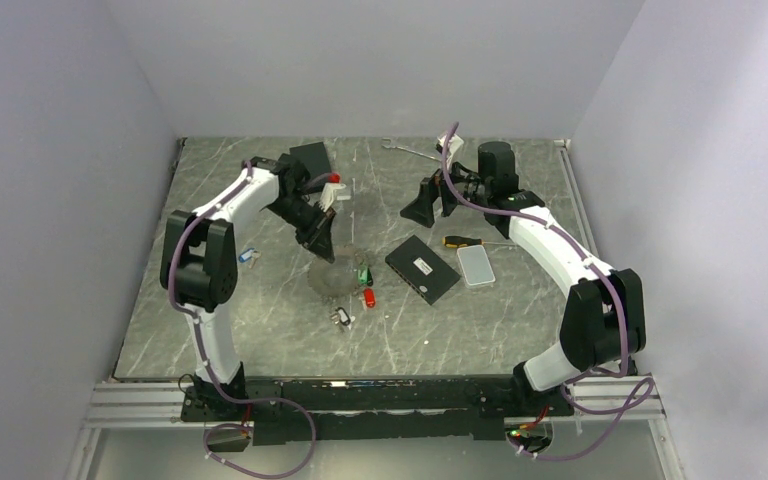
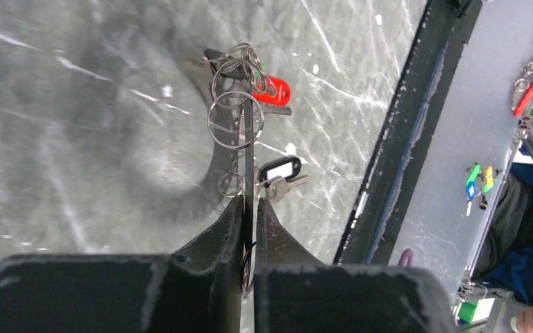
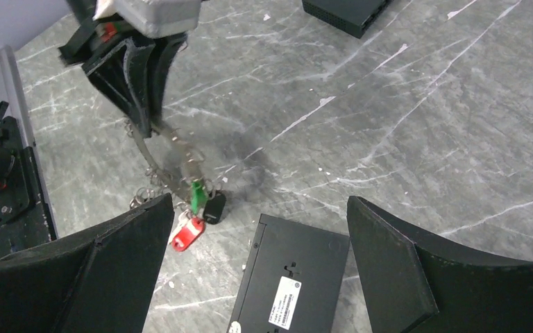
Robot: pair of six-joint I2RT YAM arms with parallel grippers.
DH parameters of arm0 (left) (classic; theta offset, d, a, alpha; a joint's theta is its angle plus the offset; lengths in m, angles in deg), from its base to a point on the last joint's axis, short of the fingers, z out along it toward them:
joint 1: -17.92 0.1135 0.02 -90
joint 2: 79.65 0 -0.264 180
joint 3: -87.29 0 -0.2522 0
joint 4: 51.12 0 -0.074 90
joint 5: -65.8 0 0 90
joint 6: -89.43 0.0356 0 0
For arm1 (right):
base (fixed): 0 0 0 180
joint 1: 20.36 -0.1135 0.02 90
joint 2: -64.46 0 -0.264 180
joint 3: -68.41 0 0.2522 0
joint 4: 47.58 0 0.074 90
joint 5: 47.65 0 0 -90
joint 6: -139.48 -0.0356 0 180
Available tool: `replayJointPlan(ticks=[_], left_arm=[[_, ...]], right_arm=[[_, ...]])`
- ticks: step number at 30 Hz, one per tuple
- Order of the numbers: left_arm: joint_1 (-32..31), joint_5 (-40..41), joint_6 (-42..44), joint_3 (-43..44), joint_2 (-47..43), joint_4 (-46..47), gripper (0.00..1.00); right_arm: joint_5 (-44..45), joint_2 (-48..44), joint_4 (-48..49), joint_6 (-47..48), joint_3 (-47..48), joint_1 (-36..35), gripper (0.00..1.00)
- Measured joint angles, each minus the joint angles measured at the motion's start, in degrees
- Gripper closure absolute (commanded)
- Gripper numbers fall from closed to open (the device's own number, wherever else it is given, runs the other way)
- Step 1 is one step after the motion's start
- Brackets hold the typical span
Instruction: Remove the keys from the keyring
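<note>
My left gripper is shut on the keyring, a thin grey loop that hangs from its tips down to the table. In the left wrist view the keyring runs edge-on out of the closed fingers, carrying small split rings, a red tag and a black tag. Green, black and red keys hang at the keyring's low end. A blue key lies apart on the left. My right gripper is open and holds nothing, hovering to the right above the black box.
A flat black box lies right of the keys, with a small pale device and a yellow-handled screwdriver beside it. A silver wrench lies near the back wall. A second black box sits behind the left arm.
</note>
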Motion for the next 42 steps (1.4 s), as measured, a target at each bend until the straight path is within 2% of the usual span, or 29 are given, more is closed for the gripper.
replayJointPlan(ticks=[5,7,8,10,11,12,17,21,26,29,35,42], left_arm=[[2.2,1.7,1.9,4.7,4.7,0.5,0.44],[2.6,3.0,2.2,5.2,6.1,1.6,0.28],[2.8,3.5,2.4,5.2,6.3,1.9,0.17],[3.4,4.6,2.4,5.3,6.4,2.3,0.11],[3.7,4.9,2.2,5.8,6.4,2.2,0.03],[4.0,5.2,2.1,6.4,6.4,2.3,0.01],[7.0,6.2,1.2,8.2,6.0,4.2,0.01],[12.2,5.9,-1.1,9.5,4.9,5.3,0.00],[20.5,6.8,-5.0,11.1,2.3,7.7,0.01],[24.2,8.0,-7.5,10.6,0.0,9.8,0.00],[29.7,10.8,-11.6,4.3,-5.0,15.8,0.00],[31.0,13.3,-15.2,-6.8,-6.4,22.2,0.01]], right_arm=[[-0.2,0.0,0.0,0.0,0.0,0.3,0.00],[-0.3,0.0,0.0,0.0,0.0,0.4,0.00],[-0.3,0.0,0.0,0.0,0.0,0.5,0.00],[-0.2,0.0,0.0,0.0,0.0,0.6,0.00],[-0.3,0.0,0.0,0.0,0.0,0.7,0.00],[-0.3,0.0,0.0,0.0,0.0,0.9,0.00],[-0.3,0.0,-0.1,0.0,0.0,2.2,0.00],[0.0,-0.3,-1.9,0.5,0.0,4.9,0.00],[1.0,-3.4,-5.8,2.6,-0.3,10.4,0.00],[0.7,-6.6,-6.6,3.7,-1.7,16.3,0.00],[0.4,-5.6,-7.1,6.4,-4.9,28.8,0.00],[0.1,1.2,-7.8,8.5,-9.2,34.4,0.00]])
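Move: The left hand still pinches the keyring plate by its raised far edge, the plate's middle about 4 cm back, 2 cm right and 5 cm below. From that hand, the red tag is roughly 10 cm right and 10 cm back, the black fob some 14 cm back and 3 cm right, and the removed blue key tag about 20 cm left, level with it. The right hand is empty; from it the keyring lies some 21 cm left and 13 cm back. The left fingers spread wide and let go of the keyring, easing forward and slightly down before the hand swings some 20 cm left, away from the plate, the wrist turning about 45 degrees counter-clockwise. The right hand, staying open, lingers, then sweeps some 24 cm right and finally sinks about 9 cm, turning clockwise away from the keyring. ##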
